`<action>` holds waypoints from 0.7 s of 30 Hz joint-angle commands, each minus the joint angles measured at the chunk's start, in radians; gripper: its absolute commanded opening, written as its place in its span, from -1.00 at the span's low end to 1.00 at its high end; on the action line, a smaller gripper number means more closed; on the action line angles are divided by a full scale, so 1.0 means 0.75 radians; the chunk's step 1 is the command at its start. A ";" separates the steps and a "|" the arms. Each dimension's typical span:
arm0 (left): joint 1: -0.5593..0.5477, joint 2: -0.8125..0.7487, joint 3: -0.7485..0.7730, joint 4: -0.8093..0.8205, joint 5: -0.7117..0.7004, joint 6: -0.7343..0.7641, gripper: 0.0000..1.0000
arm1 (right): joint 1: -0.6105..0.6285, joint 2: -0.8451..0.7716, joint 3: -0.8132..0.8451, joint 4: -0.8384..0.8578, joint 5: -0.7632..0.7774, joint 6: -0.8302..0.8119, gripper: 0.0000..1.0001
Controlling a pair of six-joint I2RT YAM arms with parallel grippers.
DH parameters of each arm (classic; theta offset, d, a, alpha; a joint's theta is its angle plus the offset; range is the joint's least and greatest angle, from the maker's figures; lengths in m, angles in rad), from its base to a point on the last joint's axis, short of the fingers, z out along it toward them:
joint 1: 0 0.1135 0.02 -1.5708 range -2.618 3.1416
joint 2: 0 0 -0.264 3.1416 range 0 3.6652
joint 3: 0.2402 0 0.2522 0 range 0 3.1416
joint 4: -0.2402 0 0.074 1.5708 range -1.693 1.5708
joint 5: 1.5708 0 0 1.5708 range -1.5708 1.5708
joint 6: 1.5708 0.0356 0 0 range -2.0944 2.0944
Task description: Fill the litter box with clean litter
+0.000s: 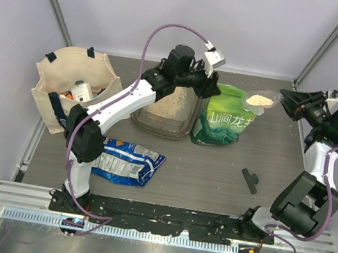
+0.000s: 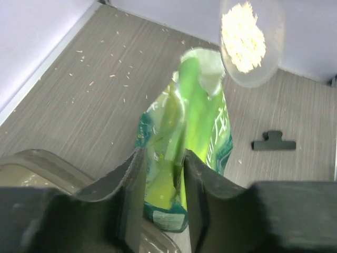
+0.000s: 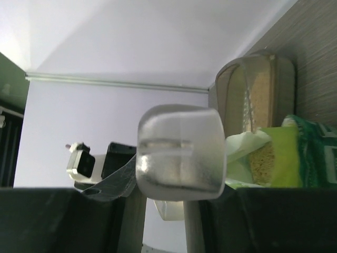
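The litter box, a smoky translucent tray, sits behind the table's middle with tan clean litter heaped inside; its rim shows in the left wrist view. An open green-and-white bag stands just to its right. My left gripper hangs at the bag's top left edge, jaws a little open, with the bag showing in the gap. My right gripper is shut on the handle of a clear scoop that carries litter above the bag's mouth. The scoop fills the middle of the right wrist view.
A beige tote bag with items inside stands at the left. A blue crinkly packet lies flat in front of the tray. A black clip lies on the table at the right front. Spilled grains dot the table behind the bag.
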 commanded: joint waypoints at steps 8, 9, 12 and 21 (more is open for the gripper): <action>0.116 -0.254 -0.100 -0.045 -0.109 0.136 0.36 | 0.369 0.188 0.615 -0.424 0.032 -0.259 -0.98; 0.127 -0.313 -0.163 -0.051 -0.123 0.136 0.37 | 0.397 0.239 0.690 -0.443 0.040 -0.275 -0.98; 0.180 -0.402 -0.272 -0.084 -0.158 0.177 0.42 | 0.495 0.311 0.815 -0.514 0.060 -0.328 -0.98; 0.395 -0.649 -0.471 -0.280 -0.223 0.281 0.45 | 0.758 0.666 1.198 -0.635 0.099 -0.457 -0.98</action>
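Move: The litter box's middle lies about 35 cm left and 10 cm ahead of the right hand, some 28 below; this hand holds the loaded scoop. The green litter bag stands about 14 cm to the right hand's left, roughly level with it, and the black clip some 18 cm back and 3 left. From the left hand, at the bag's upper left edge, the box is around 13 cm left and 10 ahead, far below. The left fingers let go of the green bag's top edge, opening wide, and the hand first eases forward and up, then swings about 17 cm left, clearing the way. The right hand keeps its grip on the full scoop and carries it some 18 cm left and 9 forward past the bag towards the box, rising and then starting to sink, while turning about 25 degrees counter-clockwise. ##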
